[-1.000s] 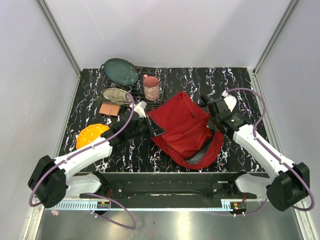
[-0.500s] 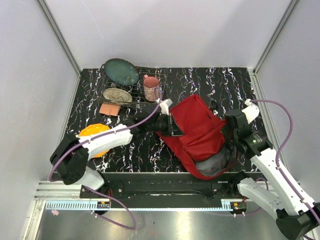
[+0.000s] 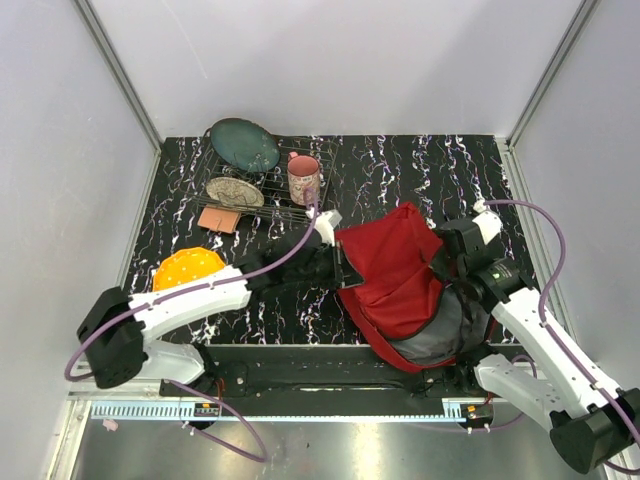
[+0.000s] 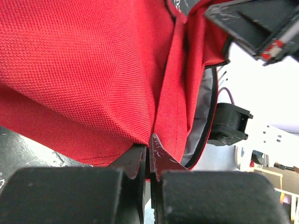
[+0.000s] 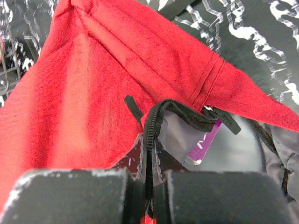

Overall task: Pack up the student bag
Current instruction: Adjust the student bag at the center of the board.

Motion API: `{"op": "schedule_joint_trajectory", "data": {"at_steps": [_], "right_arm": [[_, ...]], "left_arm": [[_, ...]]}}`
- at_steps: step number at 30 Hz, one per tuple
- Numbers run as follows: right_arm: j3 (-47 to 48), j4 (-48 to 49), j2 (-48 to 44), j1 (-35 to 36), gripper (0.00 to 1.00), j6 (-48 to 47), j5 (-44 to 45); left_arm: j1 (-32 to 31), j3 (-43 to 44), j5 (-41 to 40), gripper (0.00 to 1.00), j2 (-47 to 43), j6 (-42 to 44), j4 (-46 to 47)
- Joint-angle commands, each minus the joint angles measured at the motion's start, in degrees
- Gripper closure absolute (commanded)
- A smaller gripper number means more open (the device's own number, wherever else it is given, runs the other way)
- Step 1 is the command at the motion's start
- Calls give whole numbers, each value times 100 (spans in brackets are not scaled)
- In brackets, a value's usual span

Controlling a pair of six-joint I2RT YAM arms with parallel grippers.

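The student bag (image 3: 395, 275), a dark-red backpack, hangs lifted between both arms near the table's front right, its grey-lined mouth (image 3: 440, 338) gaping toward the front edge. My left gripper (image 3: 345, 270) is shut on a fold of the bag's red fabric (image 4: 140, 84) at its left side. My right gripper (image 3: 452, 262) is shut on the bag's black zip edge (image 5: 152, 135) at the opening. A purple tag (image 5: 204, 144) shows inside against the grey lining (image 5: 233, 149).
A wire rack (image 3: 262, 185) at the back left holds a dark green plate (image 3: 243, 143), a patterned dish (image 3: 235, 191) and a pink mug (image 3: 303, 177). A brown square (image 3: 219, 219) and an orange plate (image 3: 186, 269) lie left of the bag.
Both arms carried the bag toward the front right of the table; its mouth has opened wider and now faces the front edge. Both grips have held.
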Motion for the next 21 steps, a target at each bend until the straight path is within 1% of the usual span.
{"op": "schedule_joint_trajectory", "data": {"at_steps": [1,3,6,9,10,12,13,14,15,16,17,18,19,20,21], "right_arm": [[-6,764,260,-21,100,-63,-538],[-6,825,322,-12,100,-81,-511],[11,852,348,-12,100,-133,-582],[11,861,305,-21,100,-64,-652],[-32,861,278,-12,100,-37,-678],[-85,852,217,-21,100,7,-749],[-164,835,173,-12,100,42,-749],[-199,817,129,-21,100,94,-731],[-269,756,50,-21,100,112,-714],[-296,721,15,-21,100,130,-696],[-322,677,-12,-12,100,182,-653],[-349,616,-82,-12,100,218,-652],[-419,606,-108,-12,100,261,-652],[-454,598,-152,-21,100,288,-643],[-498,580,-170,-21,100,306,-652]], "left_arm": [[-142,8,48,100,-685,64,-56],[-151,167,172,100,-580,152,-222],[-292,44,251,100,-571,213,-47],[-187,289,7,100,-343,459,-625],[-143,316,14,100,-299,573,-627],[67,439,320,91,-133,723,-679],[147,518,304,63,-97,819,-802],[235,632,269,51,-105,881,-899],[418,650,51,38,-236,925,-1065],[516,650,-46,19,-359,1030,-1075],[630,624,-126,12,-490,1100,-1076],[910,633,-266,5,-753,1162,-1154],[1052,641,-311,1,-842,1311,-1198],[1218,711,-346,1,-913,1364,-1286],[1542,755,-407,1,-983,1417,-1539]]}}
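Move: The left fingers still pinch the red cloth at the student bag's left edge. The bag's middle lies about 11 cm to that hand's right, some 2 cm back and 6 cm lower. The mug is roughly 24 cm ahead and 13 cm left, and the wire rack's middle about 25 cm ahead and 20 cm left. From the right hand, still gripping the zipped edge of the opening, the bag's middle is some 5 cm left, 5 cm back and 6 cm below. Draw the left gripper a centimetre or two left with the pinched cloth, rising slightly then sinking, then open the fingers wide to let go and swing away from the bag's edge, left and forward, ending about 7 cm from the start. Meanwhile keep the right gripper shut on the zipped edge and bring it some 2.5 cm left and slightly down. ##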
